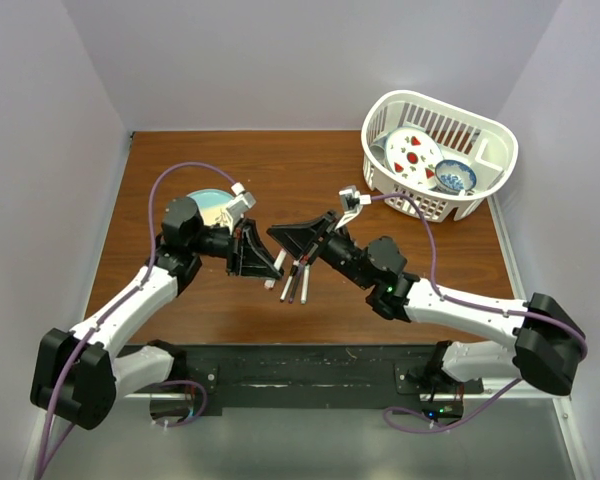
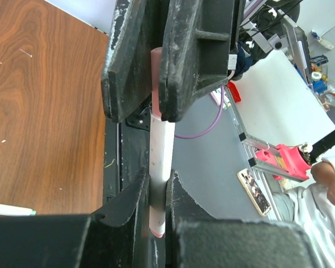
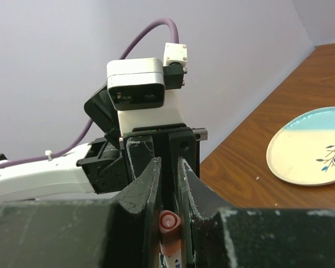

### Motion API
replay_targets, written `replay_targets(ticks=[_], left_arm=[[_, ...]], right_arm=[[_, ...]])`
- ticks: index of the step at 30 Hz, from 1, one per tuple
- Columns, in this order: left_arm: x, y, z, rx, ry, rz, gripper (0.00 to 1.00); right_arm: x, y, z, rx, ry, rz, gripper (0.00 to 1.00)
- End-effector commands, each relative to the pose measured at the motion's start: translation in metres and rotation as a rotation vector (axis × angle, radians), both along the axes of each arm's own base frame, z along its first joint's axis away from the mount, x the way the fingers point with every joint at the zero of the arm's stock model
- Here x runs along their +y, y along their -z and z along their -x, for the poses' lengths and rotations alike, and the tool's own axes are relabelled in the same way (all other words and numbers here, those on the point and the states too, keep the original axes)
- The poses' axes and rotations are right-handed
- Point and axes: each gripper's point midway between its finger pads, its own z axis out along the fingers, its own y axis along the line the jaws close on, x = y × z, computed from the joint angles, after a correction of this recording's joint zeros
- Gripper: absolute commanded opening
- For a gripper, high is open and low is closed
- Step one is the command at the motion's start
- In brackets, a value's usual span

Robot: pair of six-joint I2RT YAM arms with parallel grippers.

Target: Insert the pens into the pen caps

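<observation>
One pen (image 2: 161, 151), a white barrel with a pink rear end, is gripped by my left gripper (image 2: 156, 187), which is shut on its lower part. The far end of this pen runs into a pink-red pen cap (image 2: 156, 78), and my right gripper (image 2: 155, 114) is shut on that cap. In the right wrist view the cap (image 3: 170, 223) sits between the jaws of the right gripper (image 3: 168, 167), with the white barrel just below it. The two grippers (image 1: 270, 262) (image 1: 294, 240) meet tip to tip above mid-table. Four more pens (image 1: 298, 282) lie on the table under them.
A teal and cream plate (image 1: 208, 203) lies behind the left gripper and also shows in the right wrist view (image 3: 310, 148). At the back right stands a white basket (image 1: 485, 135) holding dishes. A green-tipped pen (image 2: 11, 210) lies on the wood.
</observation>
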Motion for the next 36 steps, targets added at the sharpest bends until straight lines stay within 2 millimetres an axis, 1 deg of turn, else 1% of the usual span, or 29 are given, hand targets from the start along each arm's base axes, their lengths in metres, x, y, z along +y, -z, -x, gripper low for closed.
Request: replay_targets(ticks=[1,2,3,4,7,9,11,12,13,14,15,17,19,20,22,23,24,25,26,27,28,29,30,31,32,33,34,35,36], left_arm=[[0.015,-0.098,-0.102,-0.353,-0.520,0.152,0.00],[0.015,-0.099,-0.104,-0.352,-0.524,0.149,0.00],[0.015,-0.097,-0.108,-0.350,-0.538,0.141,0.00],[0.015,-0.096,-0.109,-0.344,-0.537,0.137,0.00],[0.012,-0.095,-0.109,-0.303,-0.498,0.133,0.00],[0.014,-0.099,-0.109,-0.304,-0.487,0.140,0.00],[0.018,-0.098,-0.111,-0.307,-0.499,0.132,0.00],[0.021,-0.098,-0.114,-0.314,-0.513,0.129,0.00],[0.022,-0.097,-0.117,-0.312,-0.519,0.122,0.00],[0.024,-0.095,-0.120,-0.293,-0.532,0.105,0.00],[0.024,-0.092,-0.127,-0.292,-0.549,0.090,0.00],[0.025,-0.093,-0.130,-0.297,-0.559,0.092,0.00],[0.024,-0.095,-0.131,-0.295,-0.557,0.103,0.00],[0.024,-0.093,-0.132,-0.290,-0.556,0.100,0.00],[0.024,-0.090,-0.132,-0.276,-0.563,0.102,0.00],[0.024,-0.085,-0.131,-0.260,-0.560,0.098,0.00],[0.022,-0.081,-0.127,-0.238,-0.530,0.093,0.00],[0.021,-0.076,-0.125,-0.221,-0.515,0.087,0.00],[0.020,-0.071,-0.123,-0.201,-0.503,0.076,0.00],[0.020,-0.066,-0.119,-0.202,-0.485,0.063,0.00],[0.021,-0.055,-0.116,-0.176,-0.483,0.042,0.00],[0.023,-0.055,-0.112,-0.194,-0.489,0.042,0.00],[0.024,-0.052,-0.109,-0.192,-0.491,0.035,0.00],[0.025,-0.044,-0.106,-0.182,-0.494,0.025,0.00],[0.026,-0.046,-0.102,-0.200,-0.498,0.025,0.00],[0.027,-0.040,-0.099,-0.182,-0.499,0.009,0.00],[0.028,-0.035,-0.098,-0.172,-0.503,-0.005,0.00],[0.031,-0.033,-0.098,-0.192,-0.522,-0.018,0.00],[0.032,-0.025,-0.097,-0.164,-0.527,-0.046,0.00]], right_arm=[[0.014,0.180,0.139,0.327,-0.518,0.546,0.00],[0.015,0.182,0.139,0.333,-0.518,0.549,0.00],[0.016,0.189,0.139,0.347,-0.514,0.561,0.00],[0.018,0.189,0.139,0.346,-0.518,0.550,0.00],[0.024,0.189,0.153,0.332,-0.589,0.534,0.00],[0.024,0.190,0.159,0.316,-0.605,0.549,0.00],[0.019,0.196,0.163,0.306,-0.616,0.583,0.00],[0.017,0.199,0.163,0.309,-0.600,0.596,0.00],[0.012,0.206,0.165,0.315,-0.602,0.628,0.00],[0.011,0.208,0.168,0.315,-0.602,0.641,0.00],[0.010,0.213,0.166,0.321,-0.584,0.655,0.00],[0.015,0.217,0.173,0.333,-0.596,0.658,0.00],[0.023,0.212,0.179,0.332,-0.609,0.629,0.00],[0.024,0.210,0.179,0.328,-0.605,0.622,0.00],[0.024,0.205,0.170,0.328,-0.549,0.606,0.00],[0.025,0.199,0.165,0.322,-0.523,0.595,0.00],[0.025,0.184,0.158,0.306,-0.492,0.570,0.00],[0.026,0.175,0.143,0.295,-0.420,0.574,0.00],[0.026,0.164,0.133,0.277,-0.383,0.570,0.00],[0.024,0.145,0.121,0.256,-0.324,0.550,0.00],[0.022,0.128,0.099,0.241,-0.229,0.551,0.00],[0.019,0.114,0.087,0.229,-0.179,0.533,0.04],[0.015,0.086,0.070,0.216,-0.119,0.487,0.10],[0.008,0.072,0.052,0.206,-0.032,0.460,0.19],[0.003,0.060,0.042,0.200,0.011,0.435,0.25],[-0.006,0.035,0.028,0.177,0.060,0.387,0.36],[-0.013,0.023,0.020,0.168,0.092,0.363,0.40],[-0.019,0.012,0.015,0.157,0.119,0.342,0.43],[-0.026,0.000,0.009,0.132,0.149,0.327,0.48]])
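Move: My right fingers hold the pink pen cap, already meeting the top of the roughly upright pen in my left fingers. From my left hand the cap is about 7 cm above, 1 cm right and level forward; from my right hand the pen is some 6 cm straight below. On the table, about 22 cm below my left hand and 16 cm ahead, lie the red-capped pen 2 cm left and the green-ended pen 7 cm right. Keeping the pink cap and pen pressed end to end, I shift both hands together a couple of centimetres forward-left, easing slightly down. Then my right hand draws about 2 cm up and to the right, tips and opens, letting go of the cap; my left keeps its grip and swings the pen forward and a little up, some 4 cm, turning about 15 degrees counter-clockwise. ##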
